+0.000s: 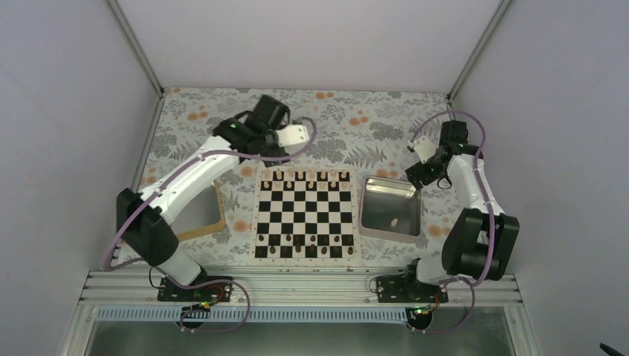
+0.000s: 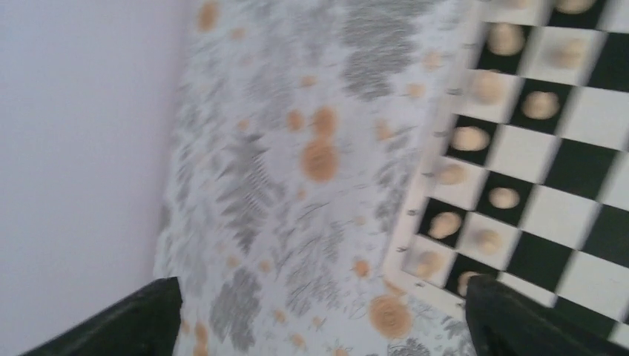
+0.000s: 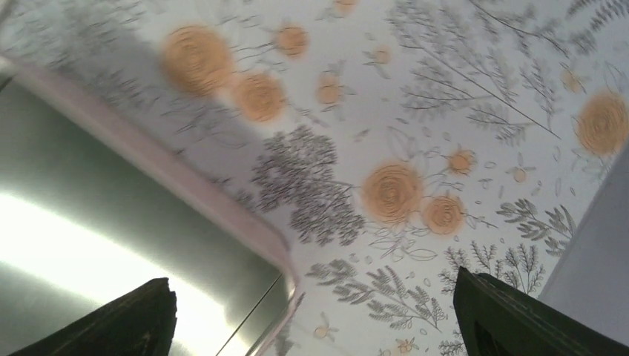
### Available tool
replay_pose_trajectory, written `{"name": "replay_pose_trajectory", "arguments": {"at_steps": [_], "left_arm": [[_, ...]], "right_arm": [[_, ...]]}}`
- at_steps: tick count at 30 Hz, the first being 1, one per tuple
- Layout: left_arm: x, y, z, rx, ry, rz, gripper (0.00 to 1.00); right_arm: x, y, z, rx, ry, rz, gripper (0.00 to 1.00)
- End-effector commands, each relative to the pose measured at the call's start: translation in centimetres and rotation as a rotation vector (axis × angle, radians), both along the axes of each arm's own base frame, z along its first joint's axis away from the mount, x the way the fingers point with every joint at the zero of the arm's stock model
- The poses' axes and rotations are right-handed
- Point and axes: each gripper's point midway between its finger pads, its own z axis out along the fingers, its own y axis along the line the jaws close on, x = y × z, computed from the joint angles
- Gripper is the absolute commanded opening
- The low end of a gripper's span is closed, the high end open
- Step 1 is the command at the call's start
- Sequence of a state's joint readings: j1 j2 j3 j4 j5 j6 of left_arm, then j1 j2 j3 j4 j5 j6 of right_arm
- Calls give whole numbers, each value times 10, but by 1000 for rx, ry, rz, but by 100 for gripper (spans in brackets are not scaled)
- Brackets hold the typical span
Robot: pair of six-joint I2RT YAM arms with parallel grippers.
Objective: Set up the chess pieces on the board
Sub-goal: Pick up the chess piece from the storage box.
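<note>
The board (image 1: 305,215) lies in the middle of the table. Several pale tan chess pieces (image 1: 311,176) stand along its far rows, and dark ones line the near rows. In the left wrist view the tan chess pieces (image 2: 469,138) look blurred on the board (image 2: 578,170) near its corner. My left gripper (image 1: 276,148) hangs over the cloth by the board's far left corner; this left gripper (image 2: 326,326) is open and empty. My right gripper (image 1: 423,174) hovers at the far right corner of a steel tray, and the right gripper (image 3: 311,326) is open and empty.
The steel tray (image 1: 371,211) sits right of the board with one small piece (image 1: 394,221) in it, and its rim (image 3: 185,185) shows in the right wrist view. A second tray (image 1: 215,222) lies left of the board, partly under my left arm. A floral cloth (image 1: 348,122) covers the table.
</note>
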State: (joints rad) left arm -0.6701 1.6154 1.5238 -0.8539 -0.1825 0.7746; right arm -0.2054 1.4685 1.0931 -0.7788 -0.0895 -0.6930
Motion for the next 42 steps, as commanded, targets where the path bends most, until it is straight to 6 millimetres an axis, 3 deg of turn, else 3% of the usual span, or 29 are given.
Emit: {"name": "replay_pose_trajectory", "arguments": {"at_steps": [1, 5, 11, 13, 17, 21, 27, 37, 42], "left_arm": [[40, 58, 28, -25, -157, 200, 100], [70, 118, 26, -61, -189, 361, 100], [113, 233, 31, -222, -250, 680, 100], [119, 259, 32, -241, -286, 745, 100], [124, 291, 30, -280, -329, 839, 100], [128, 306, 26, -321, -338, 895, 100], [130, 308, 15, -314, -314, 913, 100], [124, 310, 17, -310, -324, 924, 100], [123, 307, 17, -320, -315, 917, 100]], "right_arm": [[-35, 15, 17, -47, 82, 173, 92], [-62, 27, 16, -29, 156, 244, 81], [-115, 51, -14, 19, 322, 343, 76], [-122, 57, -21, 14, 334, 357, 74], [-128, 67, -38, 23, 352, 369, 73], [-136, 77, -56, 7, 369, 401, 74], [-135, 80, -68, -37, 363, 438, 73], [-121, 78, -85, -58, 358, 417, 49], [-121, 81, -82, -40, 359, 422, 43]]}}
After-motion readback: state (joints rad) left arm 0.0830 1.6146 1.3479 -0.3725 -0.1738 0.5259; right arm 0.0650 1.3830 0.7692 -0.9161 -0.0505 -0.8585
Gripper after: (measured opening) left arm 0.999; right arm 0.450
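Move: The last pale chess piece, standing in the storage box, is about 13 cm back from the right hand, 8 cm to its left and 10 cm below; the box's middle lies some 6 cm beyond the piece. The board's centre is roughly 36 cm left of the piece and 3 cm farther out, the nearest dark piece 17 cm left of it and 12 cm nearer. From the empty left hand the piece lies about 17 cm back, 44 cm right and 20 cm below. The right hand draws back about 14 cm and 8 cm to its left, rising slightly before it sinks into the storage box, then eases some 2 cm forward while still sinking, its fingers tipping to point straight down, turning about 25 degrees counter-clockwise and narrowing from wide open to just under half, so that the piece's head comes between the tips without being pinched. Meanwhile the empty left hand clears the board, sweeping some 30 cm left and 12 cm forward, opening fully and turning about 50 degrees counter-clockwise. ##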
